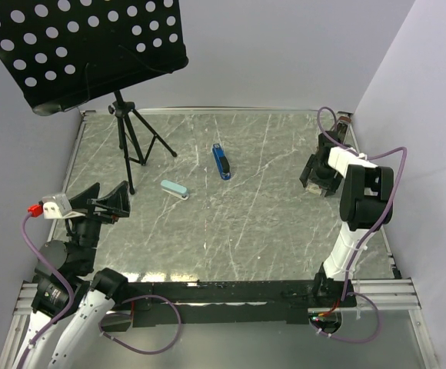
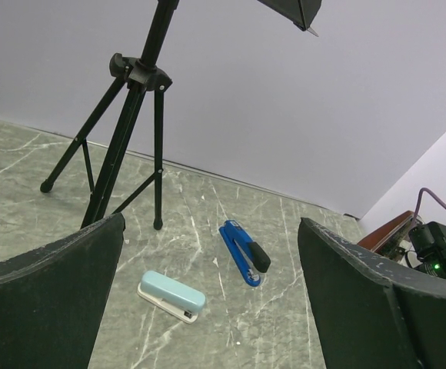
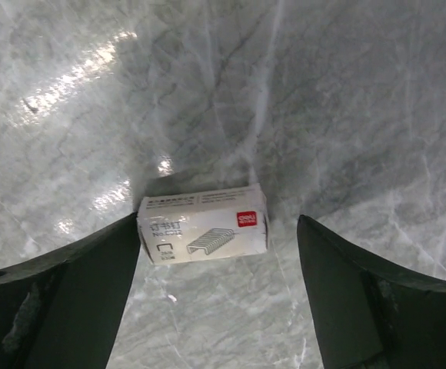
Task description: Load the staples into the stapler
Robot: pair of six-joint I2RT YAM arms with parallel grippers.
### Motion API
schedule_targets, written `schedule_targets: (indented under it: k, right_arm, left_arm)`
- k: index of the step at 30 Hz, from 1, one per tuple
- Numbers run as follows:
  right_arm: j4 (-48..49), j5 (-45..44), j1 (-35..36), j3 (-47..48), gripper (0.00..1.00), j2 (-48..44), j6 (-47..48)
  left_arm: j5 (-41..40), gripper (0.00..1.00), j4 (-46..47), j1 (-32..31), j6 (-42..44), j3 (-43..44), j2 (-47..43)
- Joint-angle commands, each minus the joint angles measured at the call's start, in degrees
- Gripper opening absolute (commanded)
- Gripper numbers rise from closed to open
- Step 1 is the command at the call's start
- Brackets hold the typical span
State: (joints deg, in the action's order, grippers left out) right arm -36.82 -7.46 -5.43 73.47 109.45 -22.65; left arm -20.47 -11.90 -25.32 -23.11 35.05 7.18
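The dark blue stapler [image 1: 221, 161] lies shut on the marble table, far centre, and the left wrist view shows the stapler [image 2: 244, 254] ahead. My left gripper [image 1: 104, 201] hovers open near the left edge, empty; from its wrist the left gripper [image 2: 211, 224] spans wide. My right gripper [image 1: 321, 181] is low at the far right, open astride a small white staples box [image 3: 202, 224] with a red logo. The right gripper [image 3: 219, 223] has its left finger [image 3: 92, 292] at the box's end, the right finger apart. The staples themselves are hidden.
A pale blue stapler [image 1: 174, 190] lies left of the blue one, also the pale blue stapler [image 2: 171, 295] close ahead. A black music stand tripod [image 1: 131, 146] rises at the far left, its perforated desk [image 1: 84, 46] overhanging. White walls enclose the table.
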Motion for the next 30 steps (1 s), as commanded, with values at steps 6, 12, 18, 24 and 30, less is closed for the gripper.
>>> schedule_targets:
  k: [6, 12, 18, 24, 30]
  right_arm:
    - [1.05, 2.28, -0.72, 2.29, 0.78, 2.26, 2.00]
    - [1.84, 2.63, -0.63, 0.45, 0.66, 0.16, 2.35]
    - [2.28, 3.25, 0.94, -2.45, 0.56, -3.09, 2.53]
    - [0.35, 1.84, 7.78, -4.74, 0.54, -6.61, 1.83]
    - [-1.41, 2.54, 19.39, -7.55, 0.54, -9.25, -1.60]
  left_arm:
    - [-0.01, 0.99, 0.74, -0.17, 1.14, 0.37, -0.06]
    - [0.17, 0.99, 0.65, -0.17, 0.97, 0.37, 0.03]
    - [0.43, 0.99, 0.39, 0.18, 0.79, 0.55, -0.06]
    - [0.87, 0.99, 0.21, 0.54, 0.61, 0.55, 0.47]
    - [1.83, 0.99, -0.23, 0.54, 0.26, 0.72, 1.78]
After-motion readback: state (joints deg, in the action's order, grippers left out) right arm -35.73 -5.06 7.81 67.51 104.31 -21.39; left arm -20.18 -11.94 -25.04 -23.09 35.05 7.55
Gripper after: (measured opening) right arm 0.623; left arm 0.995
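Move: The staple box lies right between the right gripper's open fingers, at pad level, just above the table. From that hand, the blue stapler is some 31 cm to the left and 10 cm farther out, the teal stapler about 46 cm to the left and level with it, and the brown case roughly 16 cm ahead and 9 cm to the right. From the high left gripper, the box is about 18 cm ahead, 60 cm to the right and 33 cm below. Keep the right gripper low and almost still, fingers pointing down, and close it until both fingertips pinch the staple box by its two ends. Then, holding that grip, sweep the box about 9 cm left and a little back, towards the two staplers, picking up speed close over the table and turning the hand some 15 degrees counter-clockwise. ##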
